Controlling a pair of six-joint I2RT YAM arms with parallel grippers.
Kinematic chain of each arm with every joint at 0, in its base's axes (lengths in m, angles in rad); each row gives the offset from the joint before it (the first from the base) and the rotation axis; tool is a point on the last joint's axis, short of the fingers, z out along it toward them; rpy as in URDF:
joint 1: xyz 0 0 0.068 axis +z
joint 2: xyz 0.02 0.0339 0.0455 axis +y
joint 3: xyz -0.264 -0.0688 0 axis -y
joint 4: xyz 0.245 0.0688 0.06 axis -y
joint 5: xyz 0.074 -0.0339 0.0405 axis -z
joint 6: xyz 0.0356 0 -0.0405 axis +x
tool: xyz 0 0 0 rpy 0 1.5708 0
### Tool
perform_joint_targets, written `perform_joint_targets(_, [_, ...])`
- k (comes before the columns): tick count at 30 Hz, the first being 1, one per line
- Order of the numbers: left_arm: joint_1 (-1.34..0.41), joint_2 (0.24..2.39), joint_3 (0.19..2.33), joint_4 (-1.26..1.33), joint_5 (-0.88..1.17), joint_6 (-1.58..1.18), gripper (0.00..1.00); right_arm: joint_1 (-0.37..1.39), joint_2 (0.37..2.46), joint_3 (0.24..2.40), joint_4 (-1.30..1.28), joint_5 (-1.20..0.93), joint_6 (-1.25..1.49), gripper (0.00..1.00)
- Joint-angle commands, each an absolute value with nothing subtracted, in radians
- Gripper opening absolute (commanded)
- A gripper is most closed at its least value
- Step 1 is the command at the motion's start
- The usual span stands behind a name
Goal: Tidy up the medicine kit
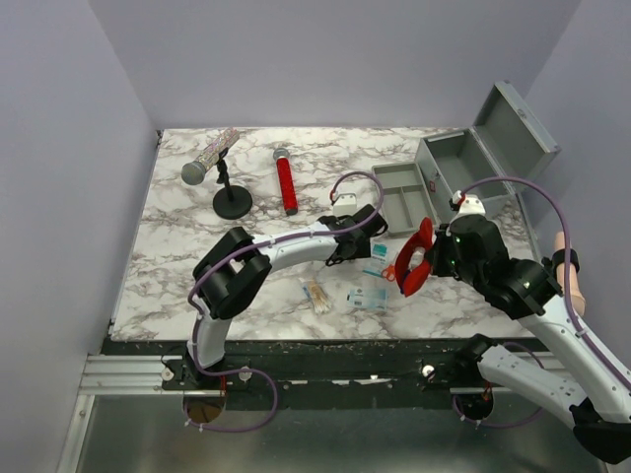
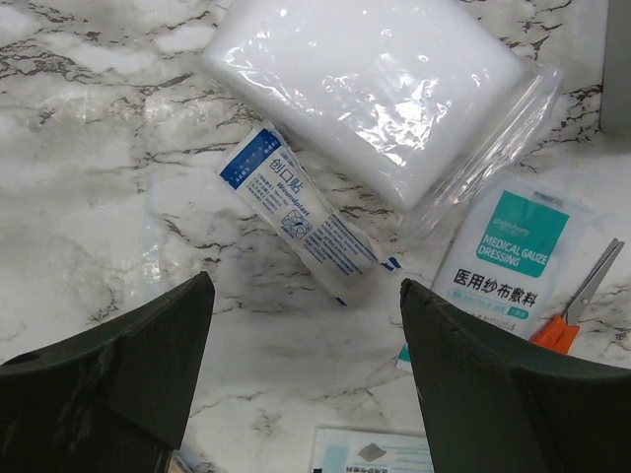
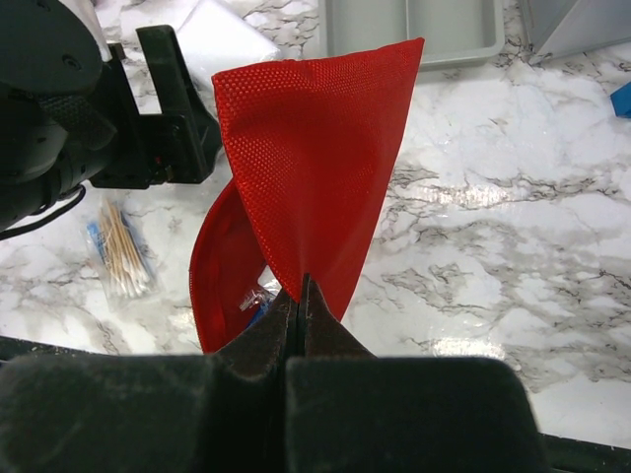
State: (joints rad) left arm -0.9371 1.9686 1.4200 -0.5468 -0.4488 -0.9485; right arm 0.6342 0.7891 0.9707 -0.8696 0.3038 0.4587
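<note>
The medicine kit stands at the back right, a grey metal box with its lid swung open. Its grey divided tray lies beside it on the marble. My right gripper is shut on the edge of a red fabric pouch and holds it up off the table; something blue and clear shows inside it. My left gripper hangs open just above the table, nothing between its fingers. Ahead of it lie a blue-and-white plaster packet, a clear bag of white padding and a gauze dressing packet.
Orange-handled scissors lie by the gauze packet. A packet of cotton swabs and flat dressing packets sit near the front edge. A red tube and a microphone on a black stand are at the back left.
</note>
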Motion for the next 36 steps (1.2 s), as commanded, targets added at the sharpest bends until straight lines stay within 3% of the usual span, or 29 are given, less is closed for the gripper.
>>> perform_joint_targets(1, [-0.934,2.029,1.462,-0.574,-0.471,-0.963,0.88,0.629,0.781,0.957,-0.862,0.334,0.445,0.01])
perform_joint_targets(9, [-0.934,2.085,1.508,-0.597,-0.485,-0.954,0.86,0.629,0.773,0.953,-0.864,0.328,0.446,0.01])
perform_joint_targets(13, [-0.927,2.092,1.5,-0.621,-0.491,-0.936,0.81,0.629,0.773,0.953,-0.864,0.328,0.446,0.01])
perform_joint_targets(23, [-0.9,1.988,1.309,-0.517,-0.442,-0.891,0.5,0.629,0.778,0.951,-0.848,0.316,0.446,0.01])
perform_joint_targets(36, [-0.888,1.899,1.192,-0.407,-0.411,-0.865,0.0,0.629,0.788,0.962,-0.848,0.296,0.452,0.01])
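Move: The slim white packet with the blue band lies flat on the table about 3 cm ahead of my open left hand and 3 cm below it, its near end almost between the fingertips. The white pad is roughly 9 cm ahead and 1 cm right, the gauze dressing 3 cm ahead and 7 cm right, the cotton swabs some 6 cm back and 5 cm left. From my right hand, holding the red pouch, the white packet lies about 15 cm ahead, 16 cm left and 20 cm down. I lower my open left hand about 2.5 cm to the tabletop at the near end of the blue-banded packet. Staying at that height, I sweep some 3 cm left while the fingers close from wide open almost to shut, pinching the packet by its near end; the wrist hardly turns. ##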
